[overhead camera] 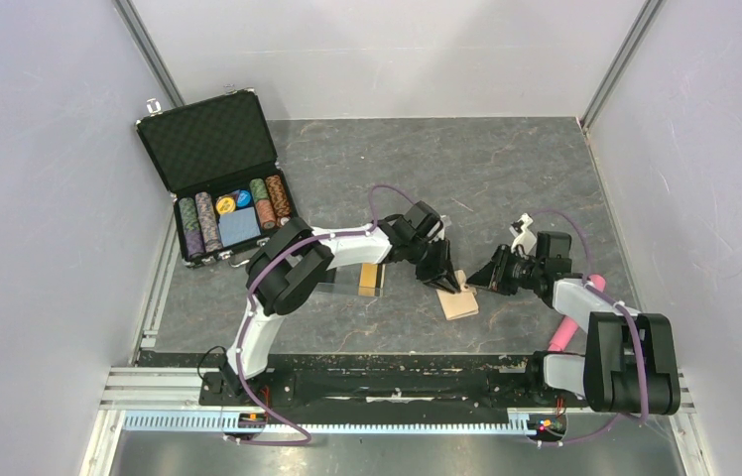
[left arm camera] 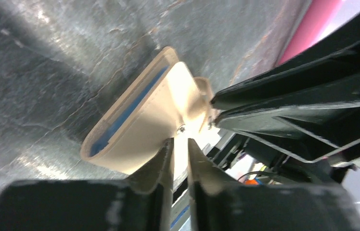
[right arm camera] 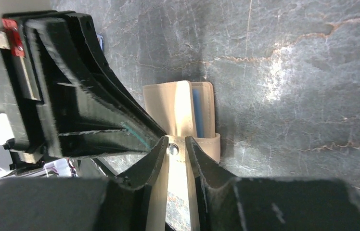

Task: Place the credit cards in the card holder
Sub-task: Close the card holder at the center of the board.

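The tan card holder (overhead camera: pixel 460 303) lies on the dark table between both arms, slightly open, with its blue lining (left arm camera: pixel 120 113) showing. My right gripper (right arm camera: pixel 174 139) is slightly open at its snap tab (right arm camera: pixel 178 168), and the stud sits right at the fingertips. My left gripper (left arm camera: pixel 180 140) stands narrowly open at the holder's edge, with light showing through the gap and nothing between the fingers. In the top view the left gripper (overhead camera: pixel 449 286) and right gripper (overhead camera: pixel 474 281) meet over the holder. A gold-orange credit card (overhead camera: pixel 371 277) lies under the left forearm; the black card does not show clearly.
An open black foam-lined case (overhead camera: pixel 210 139) with several poker chips stands at the back left. A clear sleeve (overhead camera: pixel 339 289) lies beside the gold card. A pink cylinder (overhead camera: pixel 567 327) rests by the right arm. Grey walls enclose the table on three sides.
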Motion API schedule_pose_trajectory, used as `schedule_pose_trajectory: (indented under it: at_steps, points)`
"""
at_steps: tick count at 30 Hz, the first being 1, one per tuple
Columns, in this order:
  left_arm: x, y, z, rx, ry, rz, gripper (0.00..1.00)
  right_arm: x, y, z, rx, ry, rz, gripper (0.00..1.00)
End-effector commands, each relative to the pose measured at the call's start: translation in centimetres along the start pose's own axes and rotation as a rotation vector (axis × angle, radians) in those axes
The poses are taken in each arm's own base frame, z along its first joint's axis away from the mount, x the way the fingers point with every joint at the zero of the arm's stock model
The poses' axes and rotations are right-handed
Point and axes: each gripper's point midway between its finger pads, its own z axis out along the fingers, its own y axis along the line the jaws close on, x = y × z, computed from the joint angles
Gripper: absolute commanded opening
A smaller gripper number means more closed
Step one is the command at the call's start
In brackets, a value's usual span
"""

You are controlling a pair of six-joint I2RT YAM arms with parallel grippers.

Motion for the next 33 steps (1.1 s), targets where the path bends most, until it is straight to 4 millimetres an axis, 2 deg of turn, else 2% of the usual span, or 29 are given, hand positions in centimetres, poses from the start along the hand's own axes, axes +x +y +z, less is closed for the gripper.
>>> schedule_pose_trajectory:
  at_steps: [1,6,14,18,24,29,33]
  points:
    - [-1.9,-4.8,-2.0,0.225,-0.082,0.03,0.29,0.6,-0.5,0.4,0.008,0.007,-0.004,0.2]
    - [-1.8,-5.4,-1.6,0.28,-0.057,0.031,0.34,0.5,-0.6,0.4,0.012,0.007,0.0,0.2]
    - [-1.4,-4.1,-0.5,0.247,-0.022,0.0,0.3,0.1,-0.4,0.6,0.001,-0.008,-0.005,0.19]
    - [-1.3,-2.6,-0.9,0.139,-0.04,0.025,0.41,-0.2,-0.3,0.5,-0.001,-0.016,-0.005,0.19]
    - [-1.7,-1.2,-1.2,0.036,-0.059,0.05,0.41,-0.3,-0.2,0.5,0.0,-0.019,-0.005,0.2]
    - [-1.4,-1.4,0.1,0.09,-0.023,0.027,0.4,-0.1,-0.3,0.5,-0.003,-0.013,-0.002,0.19]
    - [-1.5,-2.4,0.5,0.155,-0.014,0.022,0.34,0.0,-0.3,0.6,-0.006,-0.014,-0.001,0.19]
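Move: The left hand's slightly parted fingertips are at the folded card holder's top, whose middle is about 2 cm back of them, level left to right and some 2 cm below. The strap's snap stands about 2 cm to their right, level fore and aft, 1 cm down. The orange card box lies roughly 18 cm left and 2 cm farther out, 2 cm lower. From the right hand, the holder's middle is about 2 cm back, 2 cm left and 2 cm below. The left hand lifts off the card holder's cover beside the snap, going up about 2.5 cm and right about 2 cm towards the strap while its fingers tip up some 10 degrees and part a little wider, then it comes back down and left, tilting back, to end barely above where it began, over the cover again. Meanwhile the right hand sinks a bit over half a centimetre at the start and then stays with its nearly shut fingers at the closing strap, neither turning nor opening. ##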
